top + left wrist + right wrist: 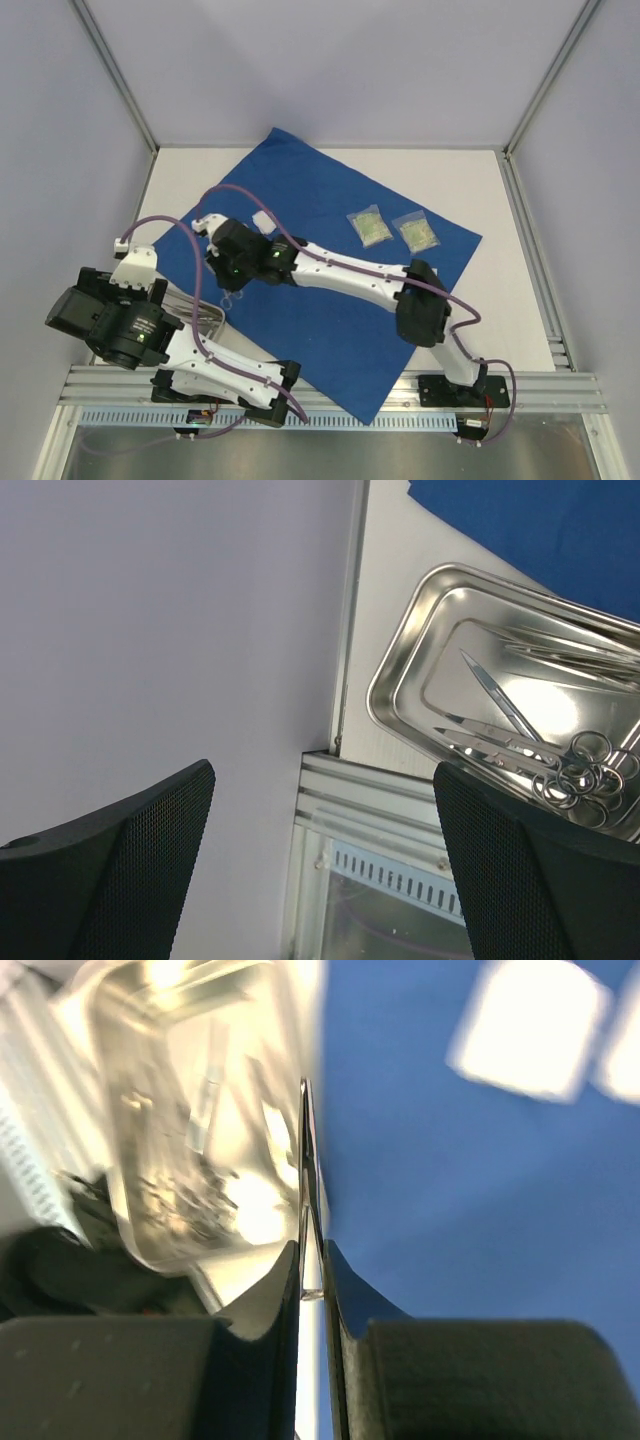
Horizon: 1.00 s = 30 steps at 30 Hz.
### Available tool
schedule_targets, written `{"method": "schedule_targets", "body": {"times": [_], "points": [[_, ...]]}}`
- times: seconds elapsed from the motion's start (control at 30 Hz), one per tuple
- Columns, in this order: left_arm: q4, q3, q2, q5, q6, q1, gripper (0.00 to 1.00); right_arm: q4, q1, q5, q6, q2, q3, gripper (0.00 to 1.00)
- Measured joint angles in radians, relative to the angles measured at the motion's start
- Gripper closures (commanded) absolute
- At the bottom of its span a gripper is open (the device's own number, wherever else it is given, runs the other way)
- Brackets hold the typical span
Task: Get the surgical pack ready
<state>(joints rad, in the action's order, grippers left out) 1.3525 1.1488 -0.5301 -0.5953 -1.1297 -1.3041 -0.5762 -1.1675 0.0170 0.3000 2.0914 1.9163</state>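
The surgical pack's royal-blue drape (330, 300) lies spread flat on the table, turned at an angle. My right gripper (226, 283) reaches over its left part. In the right wrist view it (312, 1245) is shut on a thin steel instrument (306, 1160) held above the drape (480, 1210), at the rim of the steel tray (190, 1130). My left gripper (322, 780) is open and empty. It hangs beside the tray (400, 670), which holds several steel instruments (560, 765). In the top view the tray (207, 318) is mostly hidden under my left arm.
Two small clear packets (368, 226) (418, 232) lie on the far right part of the drape. A small white item (265, 220) lies near my right wrist. Walls close in the left, far and right sides. An aluminium rail (540, 390) runs along the near edge.
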Motion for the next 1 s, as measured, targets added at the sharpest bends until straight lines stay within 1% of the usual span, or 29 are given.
{"method": "schedule_targets", "body": {"times": [0.07,0.13,0.2,0.43,0.83,0.93,0.97,1.0], "points": [[0.001,0.014,0.006,-0.001,0.004,0.000,0.00,0.005,-0.034,0.020,0.006,0.107,0.138,1.00],[-0.001,0.026,0.006,-0.003,0.009,0.000,0.00,0.021,-0.068,0.042,0.017,0.200,0.236,1.00],[0.000,0.032,0.006,-0.003,0.013,0.000,0.00,0.039,-0.093,0.063,0.027,0.263,0.281,1.00],[0.000,0.034,0.006,-0.006,0.023,0.000,0.00,0.058,-0.152,0.088,0.056,0.373,0.312,0.99],[0.000,0.034,0.006,-0.006,0.022,0.000,0.00,0.048,-0.187,0.070,0.040,0.445,0.398,1.00],[0.000,0.033,0.006,-0.006,0.021,0.000,0.00,0.041,-0.193,0.070,0.040,0.461,0.401,0.97],[0.000,0.032,0.006,-0.006,0.021,0.000,0.00,0.040,-0.194,0.071,0.040,0.468,0.402,0.95],[0.000,0.032,0.006,-0.006,0.021,0.000,0.00,0.040,-0.195,0.071,0.040,0.474,0.402,0.90]]}}
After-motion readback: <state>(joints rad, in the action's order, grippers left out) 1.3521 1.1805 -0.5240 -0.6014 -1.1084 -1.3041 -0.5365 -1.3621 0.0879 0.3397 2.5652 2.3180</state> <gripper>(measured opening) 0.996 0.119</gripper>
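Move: The metal tray I am carrying the held scissors to has its middle about 14 cm left of my right hand, 8 cm back and 14 cm below. Inside the tray, the scissors pile lies about 11 cm back and 13 cm left of my right hand, with the tweezers about 5 cm back and 15 cm left. The nearest gauze pad is some 10 cm ahead and 2 cm left. From my left hand, the tray is roughly 5 cm ahead, 7 cm right and 24 cm down. Still pinching the last pair of scissors, I sweep my right hand fast to the left, then curve back and down over the tray: about 11 cm each way. The wrist turns some 10 degrees counter-clockwise. The descent nearly pauses halfway, then I sink again above the scissors pile, fingers staying shut. ##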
